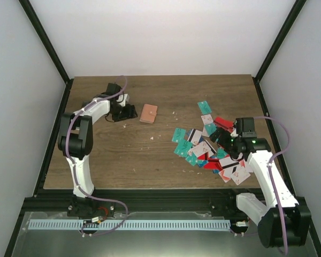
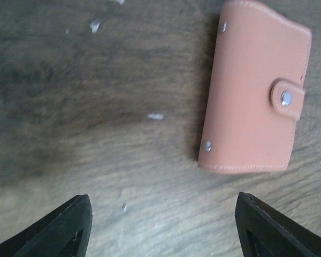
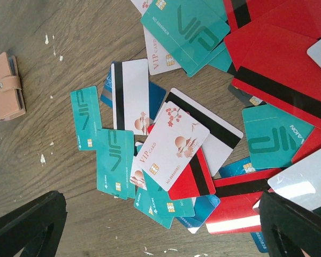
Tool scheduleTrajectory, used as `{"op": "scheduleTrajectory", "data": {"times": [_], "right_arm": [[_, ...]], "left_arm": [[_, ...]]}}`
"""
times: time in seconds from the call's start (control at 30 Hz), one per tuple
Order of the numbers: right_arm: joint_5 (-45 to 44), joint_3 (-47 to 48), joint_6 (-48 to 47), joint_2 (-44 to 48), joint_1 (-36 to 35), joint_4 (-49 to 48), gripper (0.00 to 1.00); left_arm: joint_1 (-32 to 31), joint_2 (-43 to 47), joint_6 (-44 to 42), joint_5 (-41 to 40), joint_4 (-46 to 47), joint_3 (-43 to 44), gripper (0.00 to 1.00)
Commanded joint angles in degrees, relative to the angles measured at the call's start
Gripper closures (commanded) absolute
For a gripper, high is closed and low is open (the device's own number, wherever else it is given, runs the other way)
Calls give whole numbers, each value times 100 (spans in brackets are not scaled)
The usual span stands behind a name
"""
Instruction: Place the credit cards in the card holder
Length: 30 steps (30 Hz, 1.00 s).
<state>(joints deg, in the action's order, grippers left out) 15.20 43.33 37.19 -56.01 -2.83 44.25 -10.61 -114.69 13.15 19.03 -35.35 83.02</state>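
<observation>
The salmon-pink card holder [image 1: 148, 113] lies folded shut on the wooden table, its snap tab fastened. My left gripper [image 1: 127, 112] sits just left of it, open and empty. In the left wrist view the card holder [image 2: 254, 91] lies ahead and to the right of the left gripper [image 2: 163, 227], apart from both fingers. The credit cards [image 1: 211, 144] are scattered in an overlapping pile of teal, red, white-pink and blue at the right. My right gripper [image 1: 222, 140] hovers over that pile, open. The right wrist view shows the credit cards [image 3: 176, 144] spread below the right gripper [image 3: 163, 225], none held.
Small white specks [image 2: 155, 116] dot the wood. The card holder [image 3: 7, 85] appears far left in the right wrist view. Black frame rails [image 1: 259, 101] and white walls border the table [image 1: 123, 160].
</observation>
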Motion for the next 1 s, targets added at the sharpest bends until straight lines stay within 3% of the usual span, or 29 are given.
{"op": "scheduleTrajectory", "data": {"times": [0.0,0.4,0.53,0.7,0.97], "right_arm": [[96,-97,150,112,-38,-69,0],[-34,-61,157,-96,-33,-181,0],[-32,-47,149,-151,-33,-197,0],[28,-33,126,-173,-33,-213,0],[805,-121,-5,-86,-91,-669,0]], "left_arm": [[-41,-352,-49,448,8,605,28],[-381,-1418,16,446,-236,1579,46],[-460,-1604,62,396,-290,1595,61],[-534,-1494,108,319,-221,1384,95],[-754,-480,487,687,244,520,96]]}}
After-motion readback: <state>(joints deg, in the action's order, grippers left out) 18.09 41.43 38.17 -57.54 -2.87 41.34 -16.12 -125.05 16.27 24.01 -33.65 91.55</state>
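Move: The card holder's middle lies about 6 cm ahead of the left gripper and 9 cm to its right, some 4 cm lower. The nearest teal card is roughly 27 cm to that gripper's right and 7 cm back, with a second teal card about 28 cm right and 15 cm back, both about 5 cm down. From the right gripper the card holder is some 24 cm ahead, 35 cm left and 11 cm down. Bring the left gripper about 6 cm to the right and 4 cm forward towards the near end of the card holder's spine, travelling level first, then sinking some 3 cm while still going right. Close the part-open fingers to pinch that near-left corner, then, keeping the pinch, draw it back about 2 cm. ##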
